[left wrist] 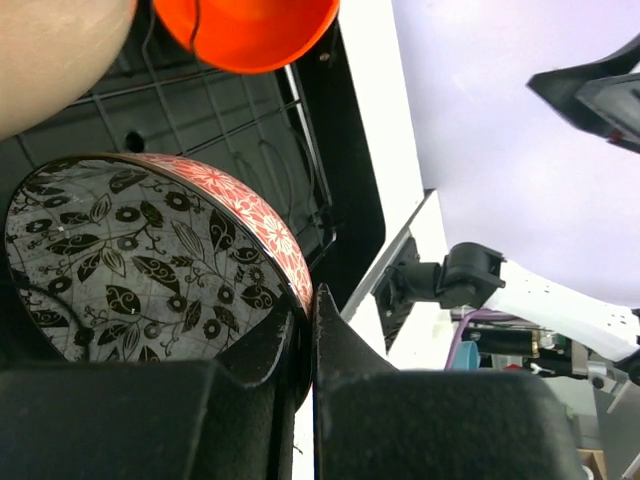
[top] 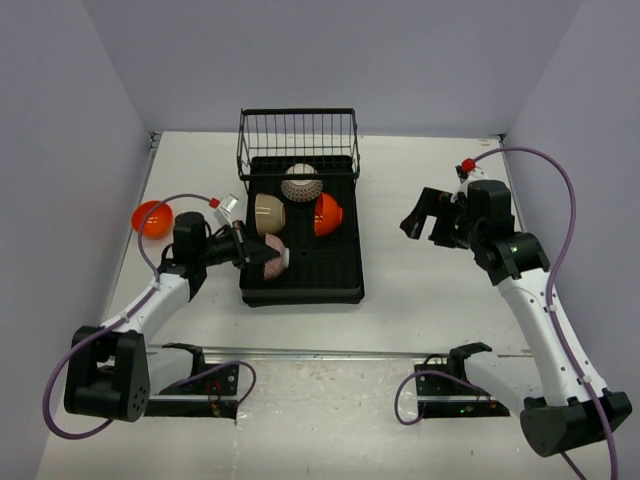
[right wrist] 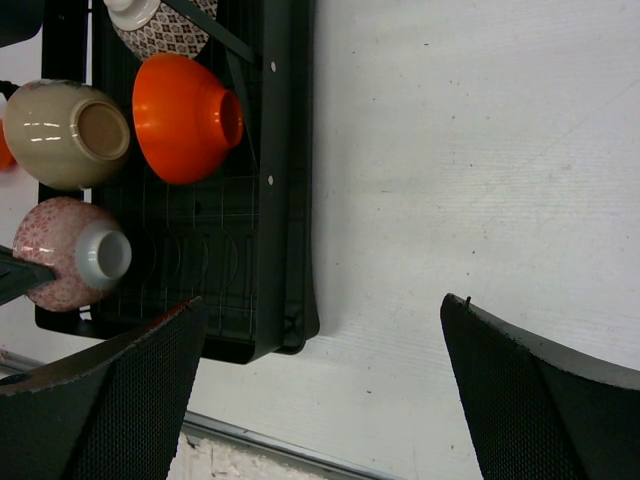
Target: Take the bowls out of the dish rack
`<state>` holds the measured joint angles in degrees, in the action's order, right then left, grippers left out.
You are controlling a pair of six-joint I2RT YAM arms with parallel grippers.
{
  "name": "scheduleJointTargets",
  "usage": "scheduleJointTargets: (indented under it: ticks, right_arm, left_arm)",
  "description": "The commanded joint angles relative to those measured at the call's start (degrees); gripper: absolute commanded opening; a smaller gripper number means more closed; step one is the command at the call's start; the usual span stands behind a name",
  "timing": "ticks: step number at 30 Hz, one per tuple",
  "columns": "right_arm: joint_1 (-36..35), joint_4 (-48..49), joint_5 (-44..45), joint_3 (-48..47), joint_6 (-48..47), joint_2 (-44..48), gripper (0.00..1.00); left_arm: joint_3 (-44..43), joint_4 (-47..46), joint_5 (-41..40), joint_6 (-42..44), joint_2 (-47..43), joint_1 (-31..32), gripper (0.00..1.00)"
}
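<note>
The black dish rack [top: 322, 272] lies mid-table with its wire basket [top: 298, 135] at the far end. Inside it rest a dotted bowl [top: 301, 182], a beige bowl [top: 269, 213] and an orange bowl [top: 328, 215]. At the rack's near left corner sits a pink floral bowl [top: 273, 256]. My left gripper [top: 250, 252] is shut on that bowl's rim [left wrist: 262, 225], one finger inside over the leaf-patterned interior [left wrist: 120, 265], one outside. To the right of the rack my right gripper [top: 424, 222] hovers open and holds nothing; its wrist view shows the rack [right wrist: 290, 150] and the pink bowl [right wrist: 65, 255].
A second orange bowl [top: 152, 218] stands on the table left of the rack, near the left wall. Walls close in the table on the left, back and right. A metal rail [top: 320, 352] runs along the near edge by the arm bases.
</note>
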<state>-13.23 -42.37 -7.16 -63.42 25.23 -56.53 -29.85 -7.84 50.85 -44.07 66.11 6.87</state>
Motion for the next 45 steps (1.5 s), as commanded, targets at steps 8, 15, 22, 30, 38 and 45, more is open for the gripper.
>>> scheduleJointTargets:
  ticks: [8,15,22,30,38,45]
  right_arm:
    - [-0.3,1.8,0.0,-0.8,-1.5,-0.6,0.99]
    - [-0.3,2.3,-0.1,-0.4,-1.5,-0.9,0.99]
    - [-0.3,2.3,-0.8,-1.1,-1.5,-1.5,0.99]
    - [-0.9,1.9,-0.8,-1.3,-1.5,-1.7,0.99]
    - [-1.7,1.5,-0.7,-2.1,-1.6,-2.3,0.99]
    - [-1.9,1.4,-0.6,-2.1,-1.7,-2.6,0.99]
  left_arm:
    - [4.4,-28.6,6.4,-14.4,0.4,-0.2,0.00]
    - [7.0,-38.3,8.4,-20.6,0.3,-0.2,0.00]
    - [3.6,-26.0,5.8,-15.0,-5.2,-0.3,0.00]
    - [-10.0,3.9,-1.2,3.5,-5.3,-0.5,0.00]
    - [-16.1,13.9,-8.0,10.6,-3.5,-3.4,0.00]
    - [-19.8,17.2,-9.8,13.7,-1.1,-6.3,0.00]
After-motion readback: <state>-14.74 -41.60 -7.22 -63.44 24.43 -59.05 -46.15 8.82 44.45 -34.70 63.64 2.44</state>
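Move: The left fingers already pinch the rim of the pink bowl in the rack. The orange bowl already unloaded on the table lies about 28 cm to this hand's left, 10 cm ahead and some 7 cm lower. The beige bowl is straight ahead about 9 cm; the rack's orange bowl is 9 cm ahead and 14 cm right, both about level in height. From the right hand, the unloaded orange bowl is roughly 64 cm left, 8 cm ahead and 15 cm below. Keep the left gripper shut on the pink bowl's rim and lift the bowl nearly straight up out of its slot, tipping the fingertips up some 15 degrees. After about 5 cm of rise, carry the bowl forward and left as well, past the near-left side of the beige bowl towards the unloaded orange bowl, while tipping the fingertips back down. ##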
